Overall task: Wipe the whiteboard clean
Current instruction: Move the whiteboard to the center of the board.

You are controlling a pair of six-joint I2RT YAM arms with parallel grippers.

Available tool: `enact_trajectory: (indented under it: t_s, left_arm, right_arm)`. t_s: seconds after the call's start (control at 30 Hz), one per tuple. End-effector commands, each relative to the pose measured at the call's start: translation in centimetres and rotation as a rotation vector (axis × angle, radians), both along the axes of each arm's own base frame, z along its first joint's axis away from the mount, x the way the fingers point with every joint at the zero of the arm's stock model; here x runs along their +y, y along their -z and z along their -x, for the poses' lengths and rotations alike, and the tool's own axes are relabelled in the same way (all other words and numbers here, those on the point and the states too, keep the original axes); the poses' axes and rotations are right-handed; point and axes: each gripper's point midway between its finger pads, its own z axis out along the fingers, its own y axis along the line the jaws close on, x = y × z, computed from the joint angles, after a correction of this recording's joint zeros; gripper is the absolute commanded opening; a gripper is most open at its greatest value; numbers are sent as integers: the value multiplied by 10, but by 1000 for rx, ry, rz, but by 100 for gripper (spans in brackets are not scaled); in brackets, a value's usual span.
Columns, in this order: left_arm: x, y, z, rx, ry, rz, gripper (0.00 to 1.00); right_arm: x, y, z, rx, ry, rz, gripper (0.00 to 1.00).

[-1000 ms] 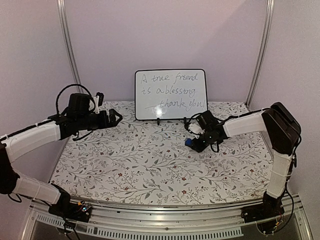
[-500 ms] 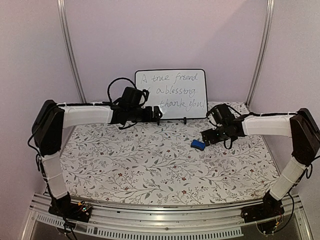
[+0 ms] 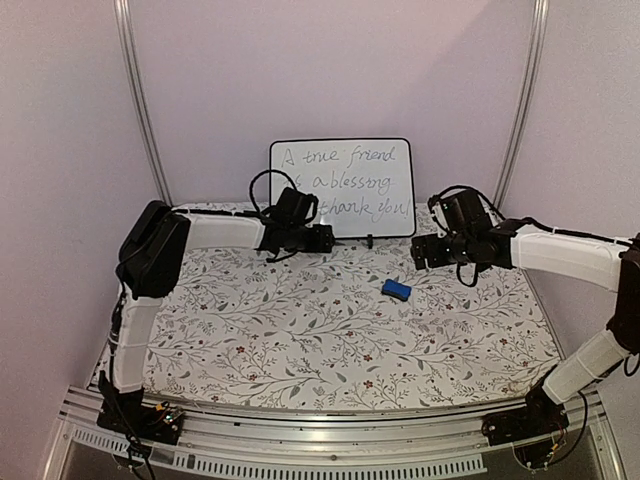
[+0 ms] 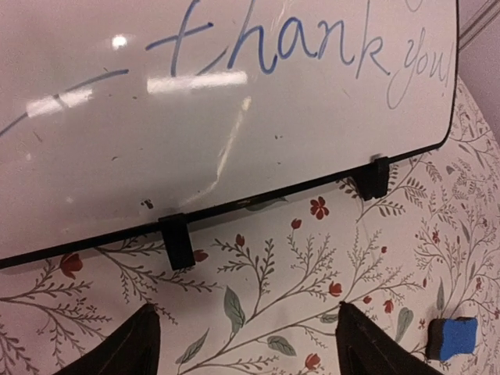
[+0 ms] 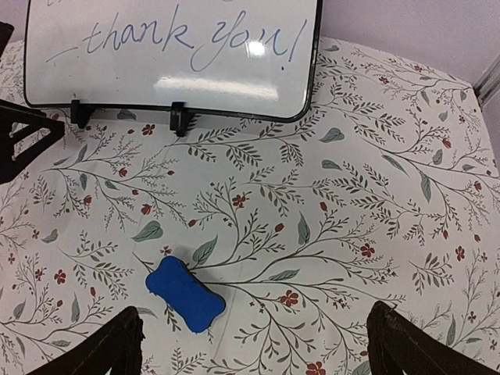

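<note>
The whiteboard (image 3: 345,185) stands upright at the back of the table on small black feet and bears blue handwriting. My left gripper (image 3: 325,238) hovers just in front of its lower left edge. In the left wrist view the gripper (image 4: 246,332) is open over the floral tablecloth, with the whiteboard (image 4: 234,117) close ahead. My right gripper (image 3: 418,252) is at the right, open and holding nothing. In the right wrist view the gripper (image 5: 256,332) stands wide, and a blue eraser (image 5: 185,294) lies flat on the cloth just inside its left finger. The whiteboard (image 5: 172,55) is farther back.
The blue eraser (image 3: 396,290) rests on the floral tablecloth (image 3: 300,330), front right of the board, and shows as well in the left wrist view's lower right corner (image 4: 453,336). Pale walls and metal posts (image 3: 140,100) enclose the back and sides.
My right gripper opened, left the blue eraser on the cloth and drew back to the right. My left arm swung right, up to the whiteboard's lower edge.
</note>
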Motion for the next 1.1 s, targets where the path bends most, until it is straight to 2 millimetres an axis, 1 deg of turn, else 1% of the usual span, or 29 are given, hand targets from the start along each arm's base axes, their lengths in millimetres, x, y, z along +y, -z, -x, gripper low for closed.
enact_trajectory:
  t_s: [0.0, 0.13, 0.27, 0.4, 0.47, 0.5, 0.53, 0.63, 0.67, 0.73, 0.77, 0.8, 0.87, 0.93, 0.97, 1.0, 1.03, 1.07]
  left_arm:
    - [-3, 5, -15, -30, -25, -61, 71]
    - [-2, 20, -26, -30, -38, -117, 63]
    - [-1, 26, -33, -29, -56, -152, 62]
    - [3, 34, -31, -8, -79, -166, 62]
    - [5, 38, -31, -2, -86, -172, 61]
    - [5, 39, -31, -2, -85, -173, 60]
    - [5, 41, -31, -2, -86, -174, 58]
    - [3, 46, -31, 8, -78, -171, 54]
    - [2, 47, -31, 8, -75, -171, 53]
    - [1, 50, -32, 9, -68, -173, 48]
    - [2, 51, -33, 9, -69, -176, 47]
    - [2, 54, -33, 13, -69, -181, 46]
    - [4, 56, -34, 17, -71, -181, 41]
    - [4, 57, -34, 18, -70, -183, 39]
    - [5, 58, -34, 19, -72, -185, 32]
    - [6, 58, -34, 18, -72, -186, 28]
    - [6, 59, -34, 18, -71, -187, 25]
    - [5, 59, -34, 19, -68, -187, 19]
  right_arm:
    - [5, -24, -5, -40, 25, -83, 98]
    - [18, -29, -13, -31, 21, -145, 99]
    - [28, -31, -20, -29, 16, -196, 98]
    - [39, -35, -30, -36, 2, -229, 98]
    - [47, -30, -38, -21, -10, -236, 97]
    - [52, -31, -41, -21, -19, -249, 97]
    - [57, -26, -45, -8, -23, -251, 97]
    - [67, -24, -58, 5, -26, -278, 96]
    - [69, -18, -63, 16, -21, -280, 95]
    - [73, -16, -72, 26, -18, -295, 92]
    - [76, -11, -76, 37, -21, -302, 91]
    - [78, -12, -80, 35, -19, -312, 89]
    - [82, -10, -89, 41, -20, -325, 83]
    - [87, 1, -97, 60, -25, -326, 79]
    - [90, 2, -100, 62, -29, -327, 76]
    - [93, 10, -103, 74, -30, -322, 74]
    - [95, 11, -108, 74, -32, -322, 72]
    - [97, 17, -110, 84, -33, -316, 71]
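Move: The whiteboard's left foot, the black clip under its lower edge, lies about 5 cm ahead of the left hand, 2 cm to its left and 6 cm below. The right foot is some 12 cm to the right of that clip, level with it; from the right hand it is about 16 cm ahead, 12 cm left and 14 cm below. The blue eraser lies on the table about 5 cm left of the right hand, neither ahead nor back, 13 cm down. At the whiteboard's left foot the left hand sinks about 6 cm, easing 3 cm forward early on, its fingers narrowing from mostly open to about a quarter; whether they touch can't be seen. Towards the right foot the right hand goes some 10 cm forward and nearly as far left, first rising a little, then sinking back, rolling its left side up; its still wide fingers begin to close. ##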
